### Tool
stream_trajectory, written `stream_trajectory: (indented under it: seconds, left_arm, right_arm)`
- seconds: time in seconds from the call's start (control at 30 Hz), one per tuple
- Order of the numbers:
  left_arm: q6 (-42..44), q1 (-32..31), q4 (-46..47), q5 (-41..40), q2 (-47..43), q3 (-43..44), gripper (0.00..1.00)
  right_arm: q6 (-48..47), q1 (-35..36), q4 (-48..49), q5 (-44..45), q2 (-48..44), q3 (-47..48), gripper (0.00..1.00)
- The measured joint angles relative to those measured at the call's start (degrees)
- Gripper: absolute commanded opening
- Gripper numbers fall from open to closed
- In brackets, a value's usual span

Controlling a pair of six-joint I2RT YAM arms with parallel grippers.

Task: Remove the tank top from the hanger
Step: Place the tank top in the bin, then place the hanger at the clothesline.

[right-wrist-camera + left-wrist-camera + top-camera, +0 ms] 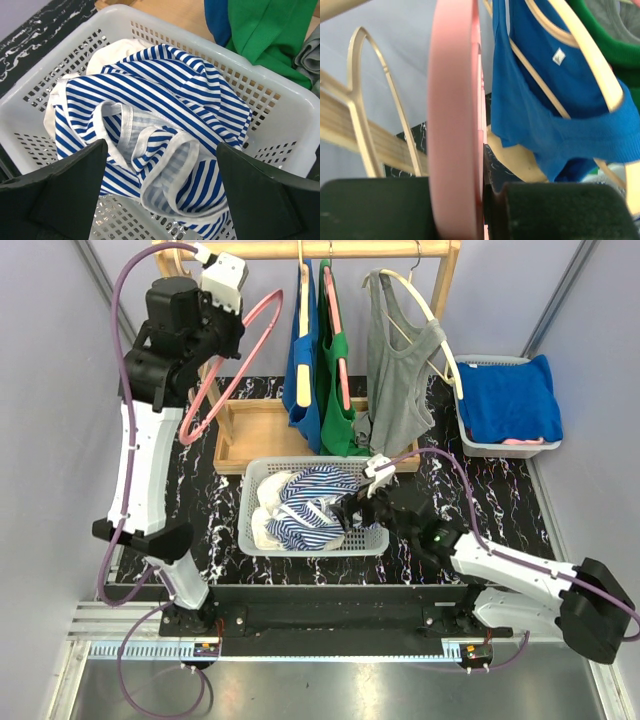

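A bare pink hanger (240, 355) is raised at the left of the rack, and my left gripper (212, 358) is shut on its rim. In the left wrist view the pink hanger (455, 125) stands pinched between the dark pads of my left gripper (470, 200). The blue-and-white striped tank top (310, 505) lies crumpled in the white basket (250, 475), off the hanger. My right gripper (352, 512) hovers at the basket's right side. From the right wrist, my right gripper (162, 190) stands open just above the striped tank top (160, 115), with nothing between its fingers.
A wooden rack (340, 250) carries a blue top (300, 360), a green top (335, 380) and a grey tank top (400, 380) on hangers. A second basket with blue cloth (510, 400) stands at the right. White cloth (270, 510) lies under the striped top.
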Motion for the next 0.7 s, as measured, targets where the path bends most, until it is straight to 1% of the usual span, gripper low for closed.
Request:
stream_trajectory:
  seconds: [0.2,0.27,0.33,0.43,0.5,0.63,0.7]
  left_arm:
    - [-0.96,-0.04,4.83,1.86,1.86,-0.50,0.00]
    - [-0.79,-0.11,6.78,3.54,0.35,-3.34,0.00]
    - [0.20,-0.26,7.61,5.64,-3.28,-9.51,0.00]
    - [1.95,-0.42,6.51,7.61,-9.64,-18.27,0.00]
    - [3.45,-0.52,5.20,8.04,-14.40,-23.41,0.00]
    - [6.82,-0.59,2.38,8.04,-23.87,-29.88,0.00]
    - [8.83,-0.55,0.15,8.94,-27.74,-30.69,0.00]
  right_arm:
    - [-0.68,0.00,0.87,-0.76,-5.18,-0.76,1.00]
    - [-1.51,0.00,1.38,-1.70,-5.66,0.57,1.00]
    - [-2.86,0.00,1.33,-3.80,-5.73,3.10,1.00]
    - [-5.79,0.00,0.04,-7.69,-5.77,8.72,1.00]
    - [-8.66,0.00,-1.36,-10.97,-5.84,14.32,1.00]
    - [-12.57,0.00,-2.21,-16.35,-5.97,22.99,1.00]
    - [-14.23,-0.02,-2.67,-19.32,-5.68,26.86,1.00]
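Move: From the open right hand, the striped tank top lies in the bin about 7 cm ahead, 7 cm left and 12 cm down; the pink hanger held by the left hand is some 16 ahead, 29 left and 30 up. From the left hand, the rack bar's middle is roughly 14 cm ahead, 18 right and 8 higher; the empty wooden hanger about 12 ahead and 5 left, and the blue tank top some 12 ahead, 19 right and 12 lower. The empty right hand climbs away from the striped tank top, slowly at first and then fast, some 25 cm nearly straight up, its fingers staying wide open while they tip up about 30 degrees and swing counter-clockwise towards the left hand's side. Still gripping the pink hanger, the left hand eases a little farther forward, then draws back from the rack, ending about 12 cm nearer its base after dipping slightly and turning a little clockwise. ##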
